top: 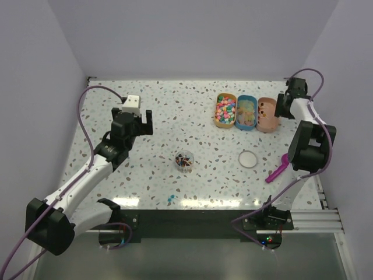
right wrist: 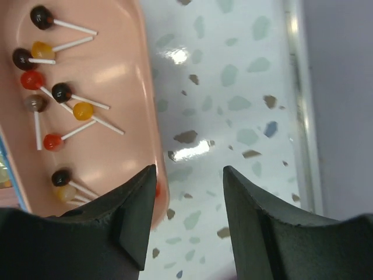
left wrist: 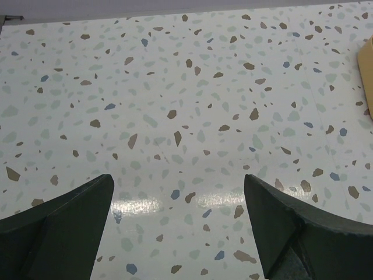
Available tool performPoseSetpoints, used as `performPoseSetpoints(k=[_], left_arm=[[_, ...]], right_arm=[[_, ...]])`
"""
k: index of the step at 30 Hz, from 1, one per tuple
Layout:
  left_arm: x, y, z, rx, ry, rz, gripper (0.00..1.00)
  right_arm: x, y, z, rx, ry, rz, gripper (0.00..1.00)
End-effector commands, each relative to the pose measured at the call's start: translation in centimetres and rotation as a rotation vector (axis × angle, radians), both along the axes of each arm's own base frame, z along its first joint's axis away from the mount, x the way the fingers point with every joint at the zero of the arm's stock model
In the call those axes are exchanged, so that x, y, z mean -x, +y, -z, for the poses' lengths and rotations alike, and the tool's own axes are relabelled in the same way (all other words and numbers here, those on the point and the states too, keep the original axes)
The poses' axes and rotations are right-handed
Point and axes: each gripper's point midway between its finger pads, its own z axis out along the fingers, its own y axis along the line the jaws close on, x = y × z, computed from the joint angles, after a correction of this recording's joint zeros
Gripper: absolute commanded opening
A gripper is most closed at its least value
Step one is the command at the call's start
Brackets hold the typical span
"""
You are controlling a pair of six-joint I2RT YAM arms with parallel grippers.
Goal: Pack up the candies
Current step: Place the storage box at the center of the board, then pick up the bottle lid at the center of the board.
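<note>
Some of the candies (top: 185,160), lollipops with white sticks, lie in a small clear cup at the middle of the table. A purple scoop (top: 277,171) rests on the table at the right, near the right arm. My right gripper (top: 284,105) (right wrist: 190,170) is open and holds nothing; it hangs over the right rim of the pink tray (right wrist: 152,99), one finger above the rim, the other above bare table. My left gripper (top: 137,119) (left wrist: 178,178) is wide open over bare speckled table at the back left, far from the cup.
Three trays stand in a row at the back right: orange (top: 216,111) with pastel candies, blue (top: 246,98) with pale ones, pink (top: 267,127) with lollipops (right wrist: 53,92). A white lid (top: 247,158) lies right of the cup. A small blue piece (top: 169,198) sits near the front edge.
</note>
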Motion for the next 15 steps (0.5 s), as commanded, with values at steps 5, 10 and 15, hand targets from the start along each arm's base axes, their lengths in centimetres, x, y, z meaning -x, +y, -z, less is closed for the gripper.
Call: performPoseSetpoints(k=[5,10,15], left_arm=[[0.2,-1.2,-1.5,0.053,-0.057,0.056,0.99],[0.1,-1.3,-1.7,0.057,-0.06,0.063,0.99],[0.1,-1.5,-2.0,0.061,-0.062,0.072,0.99]], right_arm=[[3.9,7.1,-6.8,-0.055,-0.154,0.094,0.54],[9.7,11.9,-2.5,-0.166,-0.045,0.047,0.56],[14.6,12.7,0.4,-0.192,0.075,0.003,0.56]])
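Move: The round lid lies on the board about 18 cm back and 17 cm to the left of the right hand, some 7 cm below it. The emptied pink box is just left of this hand, its middle about 7 cm left and 4 cm ahead; the blue box stands some 11 cm left of the pink box and level with it. The purple scoop lies about 24 cm back and 5 cm left of the hand. From the left hand, the lid is about 52 cm right and 9 cm back, 20 cm lower. The right hand, already clear of the pink box's right rim, first rises about 7 cm and then swings left and back past the box's near end, empty and with its fingers staying about half open. Still travelling mostly back, it sinks again to about its starting height, some 12 cm back and 12 cm left in all, coming down towards the round lid with the wrist only slightly rolled, left side up, and touching nothing at the end. ##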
